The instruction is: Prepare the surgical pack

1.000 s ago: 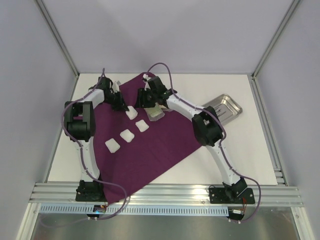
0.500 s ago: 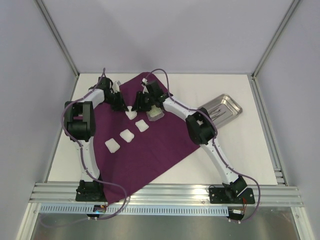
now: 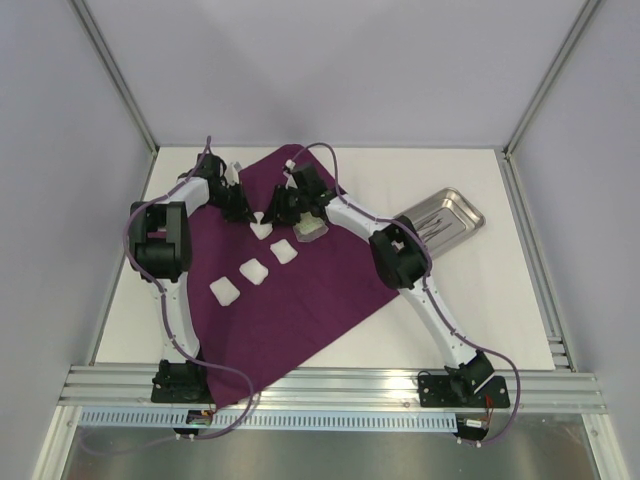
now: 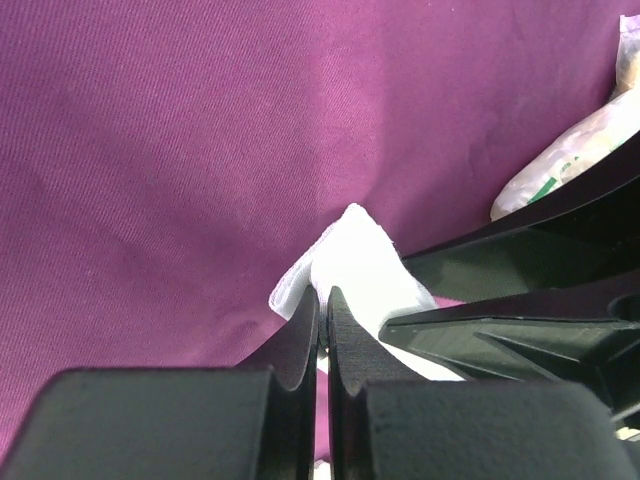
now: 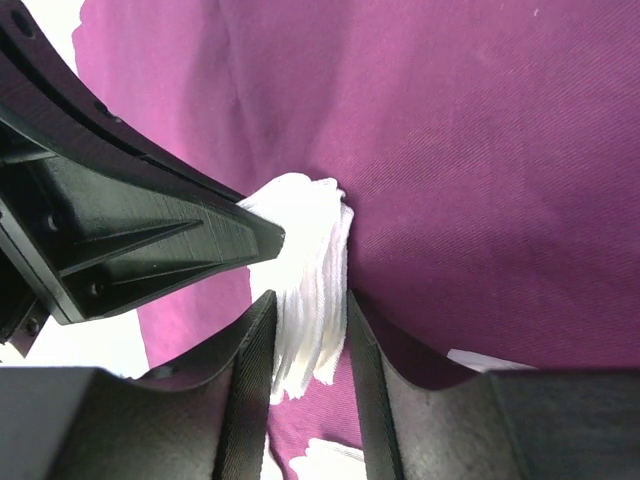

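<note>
The deep-purple cloth [image 3: 300,295] lies spread on the table. A white gauze square [image 3: 262,226] at its far middle is pulled up into a peak [image 4: 358,255]. My left gripper [image 4: 323,300] is shut on one edge of that gauze. From the other side, my right gripper [image 5: 310,305] straddles the same gauze [image 5: 312,250], its jaws narrowly apart around the layered edge. Both grippers meet there in the top view, left [image 3: 250,214] and right [image 3: 274,213]. A clear packet [image 3: 312,229] lies just right of them, and the steel tray [image 3: 447,213] is off the cloth.
Three more gauze squares [image 3: 285,251] [image 3: 254,270] [image 3: 224,291] lie in a diagonal row on the cloth towards the near left. The tray sits on bare white table at the right. Frame posts and side walls bound the table.
My right gripper has shifted left from the packet to the far gauze and its jaws have narrowed around it. The left gripper has stayed put, pinching the gauze.
</note>
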`<state>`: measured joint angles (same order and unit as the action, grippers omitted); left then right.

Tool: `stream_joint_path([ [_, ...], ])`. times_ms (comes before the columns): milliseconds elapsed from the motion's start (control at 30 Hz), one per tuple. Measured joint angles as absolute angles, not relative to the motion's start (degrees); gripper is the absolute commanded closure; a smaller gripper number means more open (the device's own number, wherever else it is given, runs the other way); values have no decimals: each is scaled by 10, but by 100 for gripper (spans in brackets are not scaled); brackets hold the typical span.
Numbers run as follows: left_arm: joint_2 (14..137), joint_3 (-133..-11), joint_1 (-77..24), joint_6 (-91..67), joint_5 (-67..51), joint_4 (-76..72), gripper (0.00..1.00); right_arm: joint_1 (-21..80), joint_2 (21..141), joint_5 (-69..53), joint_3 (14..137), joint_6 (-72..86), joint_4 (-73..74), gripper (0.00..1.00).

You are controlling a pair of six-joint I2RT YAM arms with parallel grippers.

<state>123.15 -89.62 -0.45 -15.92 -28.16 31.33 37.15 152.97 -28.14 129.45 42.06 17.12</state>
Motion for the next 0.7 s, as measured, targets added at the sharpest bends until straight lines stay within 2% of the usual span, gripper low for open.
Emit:
stream_joint_path([
  [167, 1232, -898, -4, -159, -280, 316, 100, 371, 1537, -296, 1297, 433, 166, 70],
  [267, 1232, -898, -5, -159, -279, 317, 100, 372, 1540, -302, 1297, 437, 166, 80],
  [333, 1232, -898, -5, -159, -279, 317, 100, 371, 1543, -308, 1297, 441, 162, 91],
  [433, 1232, -900, -5, -155, -278, 320, 97, 370, 1545, -311, 1297, 446, 160, 99],
  [500, 1232, -902, -6, -147, -275, 324, 86, 370, 1545, -311, 1297, 447, 160, 100],
  [533, 1232, -903, -6, -143, -273, 326, 68, 371, 1545, -311, 1297, 448, 159, 99],
  [633, 1231, -911, -7, -125, -256, 339, 41, 371, 1544, -313, 1294, 448, 155, 100],
  [700, 1223, -913, -8, -116, -237, 349, 34, 371, 1536, -314, 1281, 448, 150, 99],
])
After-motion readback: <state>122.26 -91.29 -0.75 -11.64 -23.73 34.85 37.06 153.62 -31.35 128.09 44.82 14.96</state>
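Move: Between the two grippers, the gauze has its middle about 2 cm right and 1 cm back of the left hand, whose fingers already pinch its edge, and about 1 cm left and 1 cm back of the right hand's open fingers. From the right hand, the near gauze lies some 7 cm back and 4 cm right, the lower gauze 12 cm back and 3 cm left, and the green bag about 10 cm right, level with it. All lie a centimetre or two below. Taking over the gauze, the right hand eases back about 1 cm and slightly down, shutting its fingers from part-open until they pinch the gauze's fold. The left hand keeps its hold meanwhile, then opens to over half and draws away from the gauze about 1 cm to the left, starting to rise and rolling a few degrees. ##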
